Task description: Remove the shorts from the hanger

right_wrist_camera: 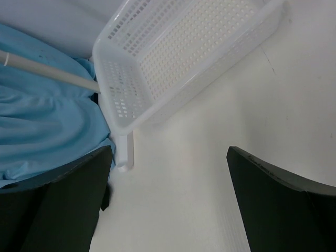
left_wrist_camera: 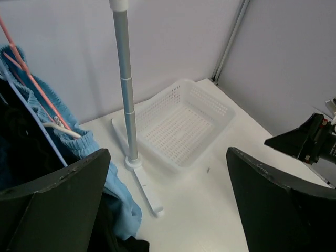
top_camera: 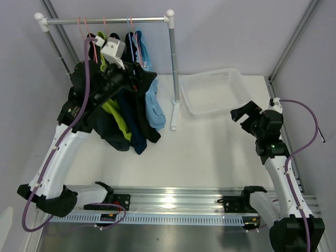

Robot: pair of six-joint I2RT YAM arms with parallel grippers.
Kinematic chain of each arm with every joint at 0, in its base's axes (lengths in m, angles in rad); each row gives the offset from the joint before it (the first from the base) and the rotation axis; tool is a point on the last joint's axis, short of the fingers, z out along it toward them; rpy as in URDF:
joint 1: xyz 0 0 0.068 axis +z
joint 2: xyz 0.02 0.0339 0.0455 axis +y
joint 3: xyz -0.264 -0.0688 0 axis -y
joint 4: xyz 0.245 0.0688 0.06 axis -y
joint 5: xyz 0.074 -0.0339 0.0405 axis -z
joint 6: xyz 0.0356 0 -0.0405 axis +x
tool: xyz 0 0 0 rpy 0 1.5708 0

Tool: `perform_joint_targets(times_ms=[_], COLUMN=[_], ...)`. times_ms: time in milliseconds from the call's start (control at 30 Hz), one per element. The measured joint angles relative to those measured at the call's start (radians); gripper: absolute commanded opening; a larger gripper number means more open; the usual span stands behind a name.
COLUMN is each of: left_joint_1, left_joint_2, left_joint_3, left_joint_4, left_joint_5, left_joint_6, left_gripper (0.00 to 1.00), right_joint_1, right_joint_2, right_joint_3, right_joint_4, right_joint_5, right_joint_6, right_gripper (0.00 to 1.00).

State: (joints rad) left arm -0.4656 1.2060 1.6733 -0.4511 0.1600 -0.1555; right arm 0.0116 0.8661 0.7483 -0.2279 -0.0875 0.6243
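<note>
Several shorts hang on hangers from the rack rail at the back left: light blue shorts on the right, then black, navy, lime green and dark blue-green ones. My left gripper is raised among them, just left of the light blue shorts. It is open and empty, with its left finger against the cloth. My right gripper is open and empty over the table. The light blue shorts lie to its left.
A white perforated basket stands at the back right, also in the left wrist view and the right wrist view. The rack's right pole and its foot stand between the shorts and the basket. Walls close in on both sides.
</note>
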Motion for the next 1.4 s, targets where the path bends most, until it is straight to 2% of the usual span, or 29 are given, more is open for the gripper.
perform_joint_targets(times_ms=[100, 167, 267, 333, 400, 500, 667, 800, 867, 1000, 1167, 1400], left_joint_1=[-0.001, 0.001, -0.002, 0.001, 0.0, -0.01, -0.073, -0.091, -0.092, -0.091, -0.094, -0.095], left_joint_2=[0.025, -0.007, -0.119, -0.15, -0.08, 0.11, 0.383, 0.55, 0.59, 0.607, 0.607, 0.61], left_joint_3=[-0.021, -0.118, -0.359, -0.421, -0.304, -0.005, 0.404, 0.648, 0.69, 0.678, 0.676, 0.667], left_joint_4=[0.008, 0.107, 0.333, 0.373, 0.343, 0.299, 0.092, -0.082, -0.137, -0.24, -0.311, -0.34], left_joint_5=[0.024, 0.108, 0.163, 0.164, 0.14, 0.057, -0.148, -0.304, -0.375, -0.505, -0.624, -0.711], left_joint_6=[0.001, 0.002, -0.034, -0.066, -0.082, -0.089, -0.079, -0.085, -0.093, -0.115, -0.118, -0.117], left_gripper=[0.99, 0.99, 0.99, 0.99, 0.97, 0.98, 0.92, 0.86, 0.79, 0.71, 0.72, 0.73], right_joint_1=[0.0, 0.0, 0.0, 0.0, 0.0, 0.0, 0.0, 0.0, 0.0, 0.0, 0.0, 0.0], right_joint_2=[0.028, 0.032, 0.032, 0.032, 0.031, 0.025, -0.001, -0.015, -0.023, -0.035, -0.036, -0.036], right_joint_3=[0.0, -0.004, -0.018, -0.029, -0.039, -0.054, -0.082, -0.082, -0.082, -0.082, -0.083, -0.097], right_joint_4=[0.0, 0.002, 0.014, 0.019, 0.019, 0.018, 0.005, -0.011, -0.021, -0.034, -0.041, -0.053], right_joint_5=[-0.003, -0.005, -0.005, -0.005, -0.007, -0.008, -0.008, -0.008, -0.008, -0.008, -0.009, -0.011], right_joint_6=[-0.006, -0.013, -0.016, -0.016, -0.016, -0.02, -0.032, -0.039, -0.042, -0.042, -0.042, -0.042], right_gripper=[0.99, 0.99, 0.99, 0.99, 0.99, 0.99, 1.0, 1.0, 0.99, 0.99, 0.99, 0.99])
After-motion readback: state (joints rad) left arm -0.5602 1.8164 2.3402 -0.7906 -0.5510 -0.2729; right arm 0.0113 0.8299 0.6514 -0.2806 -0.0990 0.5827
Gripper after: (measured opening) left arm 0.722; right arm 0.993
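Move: The light blue shorts' waistband, on the pink hanger at the rail's right end, lies about 17 cm ahead of the left hand, 1 cm to its left and some 6 cm lower. The dark garment beside it hangs about 17 cm ahead and 6 cm left of the hand; the rack's right post stands roughly 23 cm ahead and 10 cm right. From the right hand the waistband is about 41 cm left, 17 cm ahead and 19 cm higher. The left hand first dips back and down by a few centimetres, then lifts and sweeps forward, bowing out to the right before curving left and down to the light blue shorts on their pink hanger, ending about 14 cm farther forward and 4 cm lower than it began. On the way it turns some 35 degrees counter-clockwise to point nearly straight forward, tips slightly down and closes its fingers from wide open to roughly three quarters, with no clear touch to be seen, while the empty right hand sinks about 4.5 cm and eases back a little. ##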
